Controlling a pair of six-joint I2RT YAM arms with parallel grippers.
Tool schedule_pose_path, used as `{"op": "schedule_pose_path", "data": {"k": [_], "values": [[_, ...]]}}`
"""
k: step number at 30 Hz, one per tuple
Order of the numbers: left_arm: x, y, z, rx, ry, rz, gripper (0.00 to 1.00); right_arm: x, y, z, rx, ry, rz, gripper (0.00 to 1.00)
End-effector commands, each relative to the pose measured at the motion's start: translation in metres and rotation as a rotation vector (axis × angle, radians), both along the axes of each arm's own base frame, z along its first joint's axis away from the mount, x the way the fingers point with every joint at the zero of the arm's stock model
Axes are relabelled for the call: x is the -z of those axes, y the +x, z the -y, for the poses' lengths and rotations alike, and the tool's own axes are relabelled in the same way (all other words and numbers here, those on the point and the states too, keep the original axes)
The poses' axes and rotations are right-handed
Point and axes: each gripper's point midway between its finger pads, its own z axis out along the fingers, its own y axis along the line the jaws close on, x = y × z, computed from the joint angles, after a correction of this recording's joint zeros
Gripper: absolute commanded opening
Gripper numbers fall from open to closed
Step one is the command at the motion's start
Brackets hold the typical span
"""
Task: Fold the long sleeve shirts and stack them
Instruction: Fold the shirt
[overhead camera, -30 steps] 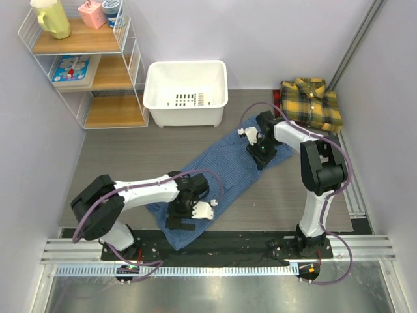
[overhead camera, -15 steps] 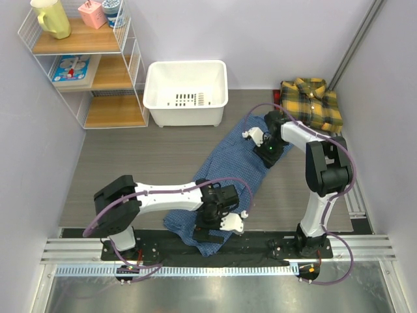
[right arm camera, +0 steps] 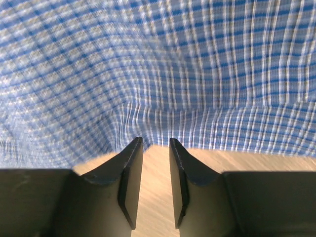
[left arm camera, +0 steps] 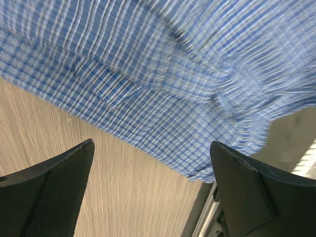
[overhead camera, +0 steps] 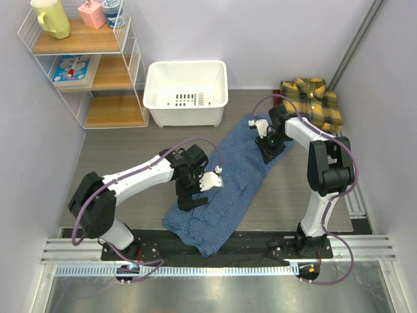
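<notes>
The blue check shirt [overhead camera: 229,175] lies spread diagonally on the table, its far end toward the back right. My left gripper [overhead camera: 193,203] hovers at its left edge, jaws wide open and empty. In the left wrist view the blue shirt [left arm camera: 163,64] fills the top, with bare table under the left gripper [left arm camera: 151,145]. My right gripper [overhead camera: 266,154] sits at the shirt's far right end. Its jaws stand a narrow gap apart, with only table between them and the blue shirt's [right arm camera: 158,64] edge just past the right gripper [right arm camera: 155,143]. The yellow plaid shirt [overhead camera: 313,102] lies folded at the back right corner.
A white bin [overhead camera: 186,91] stands at the back centre. A wire shelf [overhead camera: 85,62] with a few items fills the back left corner. A metal rail [overhead camera: 215,251] runs along the near edge, and walls close in on both sides.
The left arm swung from the shirt's near end up to its left edge. The right gripper shifted toward the back right, and the shirt slid right and now reaches the near rail.
</notes>
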Motion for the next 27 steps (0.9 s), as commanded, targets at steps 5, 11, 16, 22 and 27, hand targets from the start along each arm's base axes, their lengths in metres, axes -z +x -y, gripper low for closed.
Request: {"op": "schedule_pose_path", "data": {"k": [5, 11, 16, 22, 27], "values": [[0.047, 0.005, -0.022, 0.047, 0.076, -0.011, 1.0, 0.048, 0.021, -0.015, 0.008, -0.122, 0.015, 0.31], [0.07, -0.014, -0.034, 0.071, 0.137, -0.1, 1.0, 0.059, 0.046, -0.037, -0.09, -0.156, 0.051, 0.32], [0.07, -0.035, -0.029, 0.125, 0.151, -0.13, 1.0, 0.058, 0.071, -0.038, -0.134, -0.205, 0.099, 0.33], [0.062, -0.052, -0.001, 0.145, 0.123, -0.19, 1.0, 0.064, 0.113, -0.001, -0.098, -0.287, 0.16, 0.33], [0.058, -0.068, 0.032, 0.169, 0.087, -0.225, 1.0, 0.055, 0.141, 0.017, -0.048, -0.295, 0.206, 0.35]]}}
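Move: Wide open, the left hand hovers beside the blue shirt's left edge; the middle of its near end lies about 9 cm back, 5 cm right and 7 cm below. The partly open right hand is just over the far part, whose middle is some 7 cm ahead, straight on, and 3 cm down. From the right hand, the white basket is about 25 cm ahead and 29 cm left, the plaid shirt 25 cm ahead and 16 cm right. Lowering about 2.5 cm onto the blue shirt, the right hand pushes its far part forward some 11 cm past the basket's right side, first veering left, then slightly right, tilting about 15 degrees. The left hand sinks 6 cm, drifting left, then works back about 3 cm and right against the near part's left edge. Both grippers keep their openings. ##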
